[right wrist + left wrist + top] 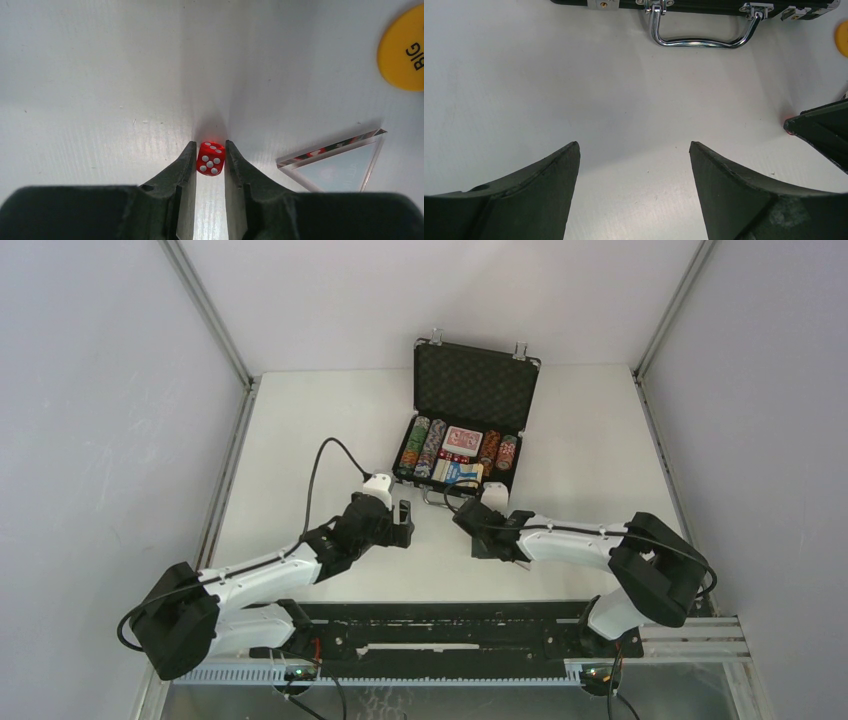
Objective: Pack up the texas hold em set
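The black briefcase (470,390) lies open at the back of the table, its foam lid upright. Its tray holds rows of poker chips (420,445), red-backed cards (463,440) and a blue card box (458,473). In front of the case, my right gripper (210,145) is shut on a red die (210,158), pinched between both fingertips on the table. A clear triangle piece (335,167) and a yellow round button (405,50) lie to its right. My left gripper (634,147) is open over bare table, nothing between its fingers.
The case's silver handle (701,37) faces the arms at the tray's near side. Both arms reach to the table's middle, their grippers close together in the top view. Grey walls close in the table on the left, right and back.
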`<state>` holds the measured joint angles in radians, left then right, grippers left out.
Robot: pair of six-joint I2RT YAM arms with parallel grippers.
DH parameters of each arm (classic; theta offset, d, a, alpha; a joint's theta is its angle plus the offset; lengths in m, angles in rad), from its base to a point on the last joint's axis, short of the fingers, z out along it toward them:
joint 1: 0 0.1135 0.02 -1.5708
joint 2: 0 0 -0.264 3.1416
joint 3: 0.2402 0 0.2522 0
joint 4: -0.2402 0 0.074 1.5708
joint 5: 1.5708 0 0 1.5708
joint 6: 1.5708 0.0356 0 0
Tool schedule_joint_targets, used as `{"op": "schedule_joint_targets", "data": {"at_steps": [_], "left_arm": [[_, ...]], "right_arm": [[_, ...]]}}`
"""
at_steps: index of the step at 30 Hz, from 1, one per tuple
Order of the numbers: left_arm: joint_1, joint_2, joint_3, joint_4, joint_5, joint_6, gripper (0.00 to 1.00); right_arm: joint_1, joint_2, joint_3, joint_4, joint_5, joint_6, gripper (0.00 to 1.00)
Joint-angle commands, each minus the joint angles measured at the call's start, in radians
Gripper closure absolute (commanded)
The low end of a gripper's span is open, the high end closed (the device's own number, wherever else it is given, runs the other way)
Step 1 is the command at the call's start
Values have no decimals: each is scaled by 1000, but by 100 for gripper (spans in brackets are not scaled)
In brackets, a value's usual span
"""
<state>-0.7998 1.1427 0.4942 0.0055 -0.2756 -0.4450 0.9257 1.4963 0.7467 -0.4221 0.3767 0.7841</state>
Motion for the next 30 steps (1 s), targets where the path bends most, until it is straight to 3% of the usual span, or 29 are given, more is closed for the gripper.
{"op": "schedule_joint_targets", "data": {"at_steps": [1, 9, 15, 23, 30], "left_arm": [[-3, -14, 47, 36, 10, -9, 15], [-3, -9, 49, 36, 9, -10, 15], [-3, -1, 49, 37, 5, -8, 15], [-3, 12, 52, 40, 4, -5, 15], [-2, 26, 55, 35, -20, 7, 15]], "right_arm": [[8, -34, 18, 11, 17, -7, 80], [-31, -42, 120, -4, 13, -92, 80], [-141, 34, 285, 5, -21, -215, 80], [-323, 246, 536, 9, -90, -344, 80], [-410, 415, 718, -15, -130, -403, 80]]}}
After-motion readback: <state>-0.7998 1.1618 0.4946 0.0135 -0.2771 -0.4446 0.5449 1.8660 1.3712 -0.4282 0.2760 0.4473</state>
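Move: Between the right fingertips already sits the last red die; it is going to the free end of the dice row in the open case, about 24 cm ahead, 2 cm left and 2 cm higher. There, the blue-cream box lies 4 cm nearer and 3 cm left of it, the orange chips 2 cm farther and 5 cm right. The clear triangle lies some 6 cm to the hand's right, 1 cm back. From the left hand that spot is about 19 cm ahead, 15 cm right, 4 cm lower. Lifting the pinched die off the table, the right hand first climbs about 8.5 cm as it swings forward, then levels and sinks a little over the case, some 20 cm farther out in all. Its fingers tip about 10 degrees up towards forward and keep their hold; it stops short of the dice row's free end, still above the contents. ##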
